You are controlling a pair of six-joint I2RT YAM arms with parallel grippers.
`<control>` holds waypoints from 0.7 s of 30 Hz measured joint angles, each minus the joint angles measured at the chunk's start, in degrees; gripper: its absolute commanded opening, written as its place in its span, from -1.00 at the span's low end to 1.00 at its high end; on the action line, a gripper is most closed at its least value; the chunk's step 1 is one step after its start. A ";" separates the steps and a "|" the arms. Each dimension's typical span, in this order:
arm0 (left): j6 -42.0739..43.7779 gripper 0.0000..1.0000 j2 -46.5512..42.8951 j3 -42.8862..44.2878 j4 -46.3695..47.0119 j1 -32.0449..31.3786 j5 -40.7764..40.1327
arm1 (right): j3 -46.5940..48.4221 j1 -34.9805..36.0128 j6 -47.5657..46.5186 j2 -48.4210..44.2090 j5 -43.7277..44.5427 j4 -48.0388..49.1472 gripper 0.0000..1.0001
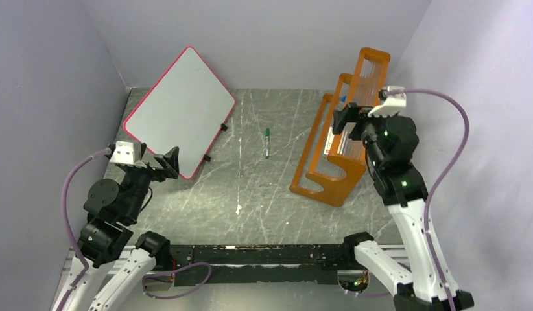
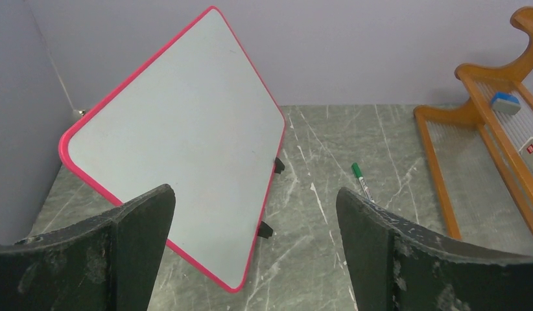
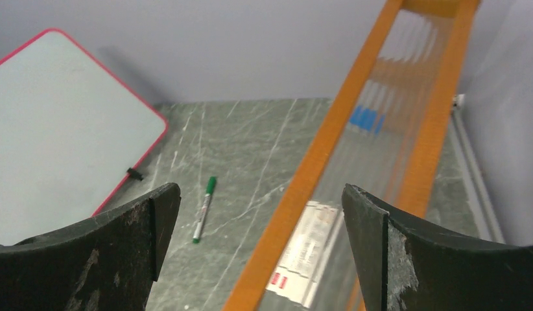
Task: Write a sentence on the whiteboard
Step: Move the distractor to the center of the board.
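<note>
The whiteboard [image 1: 176,110] with its pink-red frame stands tilted at the back left, resting on small black feet [image 1: 207,157]. Its face [image 2: 179,136] is blank; no sentence shows on it. A green-capped marker [image 1: 267,142] lies on the grey table between the board and the rack, also seen as the marker [image 2: 360,178] in the left wrist view and the marker [image 3: 203,208] in the right wrist view. My left gripper [image 1: 157,157] hovers open just in front of the board's near corner [image 2: 235,282], holding nothing. My right gripper [image 1: 345,118] hangs open and empty over the rack.
An orange wooden rack [image 1: 335,178] stands at the right, holding a blue eraser [image 2: 505,100] and a white labelled box [image 3: 306,253]. Lilac walls close in the table on the left, back and right. A black rail [image 1: 251,253] runs along the near edge.
</note>
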 measured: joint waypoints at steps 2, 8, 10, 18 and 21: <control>0.11 0.96 -0.59 -0.85 0.42 0.00 -0.07 | 2.58 0.24 0.76 3.48 -1.62 -1.14 1.00; 0.09 0.96 -2.69 -4.44 1.25 0.00 -0.48 | 9.90 7.85 2.82 12.79 -1.60 -5.40 1.00; 0.11 0.96 -3.23 -5.35 1.51 0.00 -0.42 | 12.15 13.53 3.54 15.87 0.98 -6.25 1.00; 0.13 0.96 -4.59 -6.34 2.05 0.00 -0.63 | 16.15 25.86 8.68 29.14 7.04 -11.69 1.00; 0.11 0.96 -5.22 -6.71 2.10 0.00 -0.68 | 15.93 28.61 11.41 33.48 8.76 -13.68 1.00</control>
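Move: The green marker lies on the table about 17 cm ahead of the empty right hand, 20 cm to its left and some 36 cm below. The wooden rack's middle is roughly 15 cm ahead of this hand, 3 cm to its right and 27 cm below; the whiteboard's middle is some 47 cm left, 22 cm ahead and 28 cm below. From the left hand, the marker is about 24 cm ahead, 22 cm right and 32 cm below. Heading for the green marker, the right hand swings about 19 cm left, away from the wooden rack, with a small forward push at the start, then drops some 12 cm as it goes on. The wrist tips the open fingers down about 30 degrees and turns counter-clockwise; nothing is touched. The left hand, open and empty, sinks about 2.5 cm, then stops sinking. ##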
